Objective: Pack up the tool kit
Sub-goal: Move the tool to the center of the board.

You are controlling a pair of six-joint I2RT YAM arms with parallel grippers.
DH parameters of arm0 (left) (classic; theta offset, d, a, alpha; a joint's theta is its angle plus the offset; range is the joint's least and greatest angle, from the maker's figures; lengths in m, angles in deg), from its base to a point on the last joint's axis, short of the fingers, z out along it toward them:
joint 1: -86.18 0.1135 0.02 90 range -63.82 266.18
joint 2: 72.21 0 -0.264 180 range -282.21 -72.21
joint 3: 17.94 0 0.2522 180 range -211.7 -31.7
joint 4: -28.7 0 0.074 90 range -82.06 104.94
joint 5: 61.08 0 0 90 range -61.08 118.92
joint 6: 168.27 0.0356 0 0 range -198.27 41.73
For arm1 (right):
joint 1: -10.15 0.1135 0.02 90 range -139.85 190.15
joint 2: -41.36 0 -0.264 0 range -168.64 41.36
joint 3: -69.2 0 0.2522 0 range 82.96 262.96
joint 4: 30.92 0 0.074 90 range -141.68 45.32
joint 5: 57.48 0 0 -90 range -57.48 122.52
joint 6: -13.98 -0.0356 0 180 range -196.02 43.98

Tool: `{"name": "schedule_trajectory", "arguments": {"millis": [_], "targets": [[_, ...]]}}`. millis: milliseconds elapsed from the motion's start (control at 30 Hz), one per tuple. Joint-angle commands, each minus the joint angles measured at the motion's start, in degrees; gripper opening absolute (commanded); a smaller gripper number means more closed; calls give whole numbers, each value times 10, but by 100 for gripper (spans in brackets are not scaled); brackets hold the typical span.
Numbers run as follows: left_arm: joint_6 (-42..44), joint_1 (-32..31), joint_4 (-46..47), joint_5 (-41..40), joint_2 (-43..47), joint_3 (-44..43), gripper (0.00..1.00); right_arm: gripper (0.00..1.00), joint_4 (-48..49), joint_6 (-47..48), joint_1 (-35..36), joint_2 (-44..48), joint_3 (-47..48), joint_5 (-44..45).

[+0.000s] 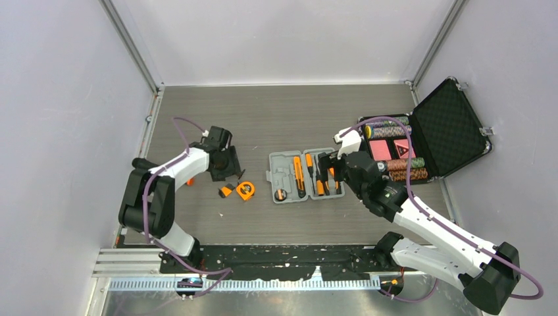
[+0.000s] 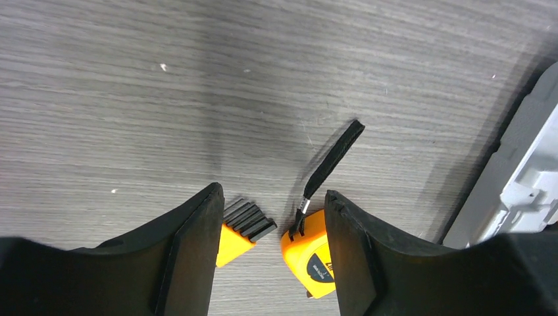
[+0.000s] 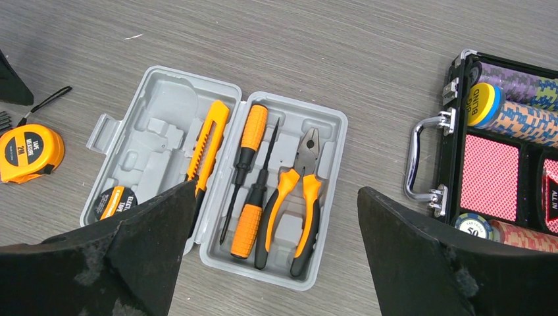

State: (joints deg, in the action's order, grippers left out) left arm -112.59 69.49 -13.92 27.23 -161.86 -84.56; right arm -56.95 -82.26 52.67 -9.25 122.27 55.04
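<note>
The grey tool kit case (image 1: 279, 170) lies open at mid-table. In its slots (image 3: 164, 99) sit a utility knife (image 3: 209, 135), two screwdrivers (image 3: 250, 141), pliers (image 3: 296, 197) and a roll of electrical tape (image 3: 115, 201). An orange tape measure (image 1: 245, 190) and an orange holder of black hex keys (image 1: 226, 191) lie loose on the table left of the case. My left gripper (image 2: 271, 217) hovers open over these two, the hex keys (image 2: 240, 224) by its left finger and the tape measure (image 2: 309, 253) by its right. My right gripper (image 3: 276, 189) stands wide open above the case's right half.
A larger black case (image 1: 447, 125) with poker chips and cards stands open at the right, its metal handle (image 3: 418, 161) close to the tool kit. The tape measure's black strap (image 2: 332, 161) trails across the wood. Grey walls enclose the table.
</note>
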Motion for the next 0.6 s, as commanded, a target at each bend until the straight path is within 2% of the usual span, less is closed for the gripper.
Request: {"name": "schedule_trajectory", "arguments": {"millis": [0,233,567], "targets": [[8,1,17,44,-6,6,58,97,9,-1,0,6,13,-1],[22,-19,16,90,-6,34,59,96,10,-3,0,-3,14,-11],[48,-61,-19,142,98,113,57,95,6,-2,0,-4,16,-19]]}}
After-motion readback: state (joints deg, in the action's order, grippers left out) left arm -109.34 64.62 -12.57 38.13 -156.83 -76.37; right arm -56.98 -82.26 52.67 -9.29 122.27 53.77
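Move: The tape measure lies about 4 cm back and 4 cm to the right of the left hand, some 2 cm below its half-open fingertips. The orange bit holder is about 4 cm straight back from the hand at the same depth, and the open tool box lies level with the hand, its middle some 22 cm to the right. From the right hand, held high over the box, the tape measure is about 24 cm to the left, level with it and 18 cm below. The left hand first dips about 1 cm beside the two loose tools while easing back and right, then quickens into a low sweep back towards the base and to the right, about 6 cm back and 4 cm right in all. Its fingers stay half open without gripping, the wrist turns some 10 degrees clockwise, and the right finger comes against the far side of the tape measure, pushing it along the table, with the left finger at the bit holder. ##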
